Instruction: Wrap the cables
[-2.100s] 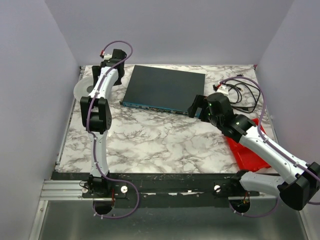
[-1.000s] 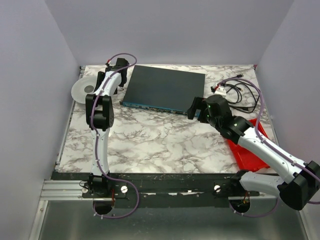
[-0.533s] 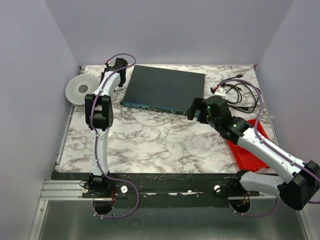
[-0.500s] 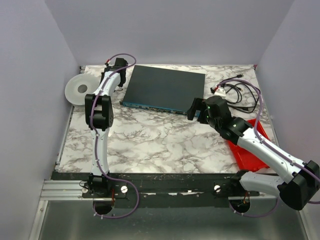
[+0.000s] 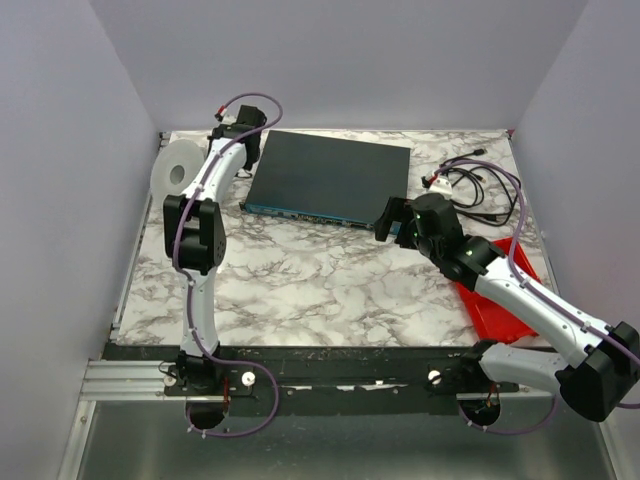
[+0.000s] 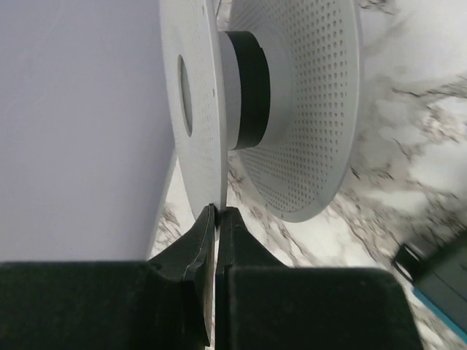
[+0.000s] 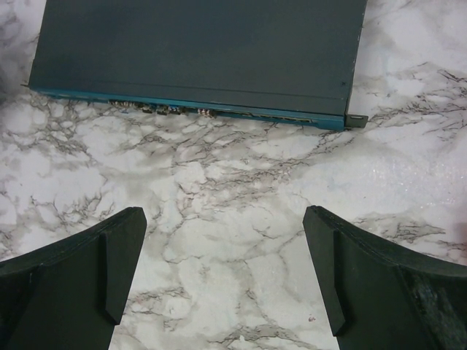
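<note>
A white spool [image 5: 177,170] with a black hub [image 6: 252,87] stands tilted up on edge at the far left, by the wall. My left gripper [image 5: 204,157] is shut on the rim of its near flange [image 6: 193,109], with the jaws [image 6: 217,211] pinching the thin disc. Beyond the hub is the perforated far flange [image 6: 314,109]. My right gripper [image 5: 388,215] hangs open over bare marble, just in front of the flat dark box [image 7: 197,51]; nothing lies between its fingers [image 7: 224,215]. The cables, a tangle of black cords, lie at the back right.
The flat dark box [image 5: 330,175] with a teal front lies at the back middle. A tangle of black cords [image 5: 482,190] sits at the back right. A red tray [image 5: 495,300] lies under my right arm. Walls close the left, back and right.
My left gripper has shut on the spool's flange and tipped the spool from lying flat to standing on edge. The right arm has hardly moved.
</note>
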Tool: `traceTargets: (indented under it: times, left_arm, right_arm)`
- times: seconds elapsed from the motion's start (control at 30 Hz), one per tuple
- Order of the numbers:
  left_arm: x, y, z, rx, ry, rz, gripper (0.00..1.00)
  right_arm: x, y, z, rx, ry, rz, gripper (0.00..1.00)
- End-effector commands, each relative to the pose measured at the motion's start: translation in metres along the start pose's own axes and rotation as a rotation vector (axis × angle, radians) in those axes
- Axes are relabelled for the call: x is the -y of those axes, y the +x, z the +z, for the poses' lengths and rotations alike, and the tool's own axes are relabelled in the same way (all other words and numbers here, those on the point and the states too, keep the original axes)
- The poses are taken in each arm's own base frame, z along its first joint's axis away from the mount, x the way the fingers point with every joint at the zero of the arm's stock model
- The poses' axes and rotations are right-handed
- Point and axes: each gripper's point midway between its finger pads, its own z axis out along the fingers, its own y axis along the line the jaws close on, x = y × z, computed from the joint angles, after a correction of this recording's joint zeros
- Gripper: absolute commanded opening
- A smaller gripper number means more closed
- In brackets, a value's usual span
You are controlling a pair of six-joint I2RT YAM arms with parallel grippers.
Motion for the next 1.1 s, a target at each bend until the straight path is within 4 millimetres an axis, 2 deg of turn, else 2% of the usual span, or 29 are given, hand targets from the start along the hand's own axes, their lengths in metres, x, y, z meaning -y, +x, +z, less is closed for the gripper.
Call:
traceTargets:
  times: [0.0,0.2,0.4,0.63,0.93,1.07]
  left_arm:
    - [-0.017,0.0,-0.051,0.021,0.111,-0.17,0.0]
    - [-0.04,0.03,-0.083,0.018,0.188,-0.251,0.0]
    - [-0.056,0.061,-0.11,0.028,0.287,-0.3,0.0]
    - [-0.074,0.085,-0.148,0.086,0.421,-0.318,0.0]
    - [-0.065,0.123,-0.202,0.132,0.689,-0.304,0.0]
    - [-0.047,0.135,-0.237,0.15,0.868,-0.305,0.0]
  right_arm:
    - [-0.002,-0.01,-0.004,0.041,-0.009,0.018,1.0]
    - [-0.005,-0.014,-0.001,0.038,-0.009,0.002,1.0]
    - [-0.009,-0.02,0.004,0.039,-0.003,-0.008,1.0]
    - [-0.012,-0.027,0.01,0.031,0.024,-0.019,1.0]
    - [-0.008,-0.031,0.014,0.027,0.08,-0.018,1.0]
    - [-0.004,-0.029,0.015,0.019,0.11,-0.01,1.0]
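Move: The left hand holds the cable spool by one flange rim, its middle about 7 cm left, 1 cm back and 4 cm below. The bare table it is carried towards lies some 22 cm back, 12 cm right and 13 cm below; the rack unit's near left corner is about 5 cm back, 9 cm right and 11 cm below. From the right hand that bare spot is roughly 41 cm left, 4 cm back and 18 cm below. Back towards its base by some 21 cm the left hand carries the spool, rising early and bearing right as well, about 9 cm each, to bring it over the bare table before the rack unit's left end. The wrist rolls the hand's left side down about 40 degrees while the fingers stay pinched on the rim. The empty, open right hand eases forward and up about 3 cm. ##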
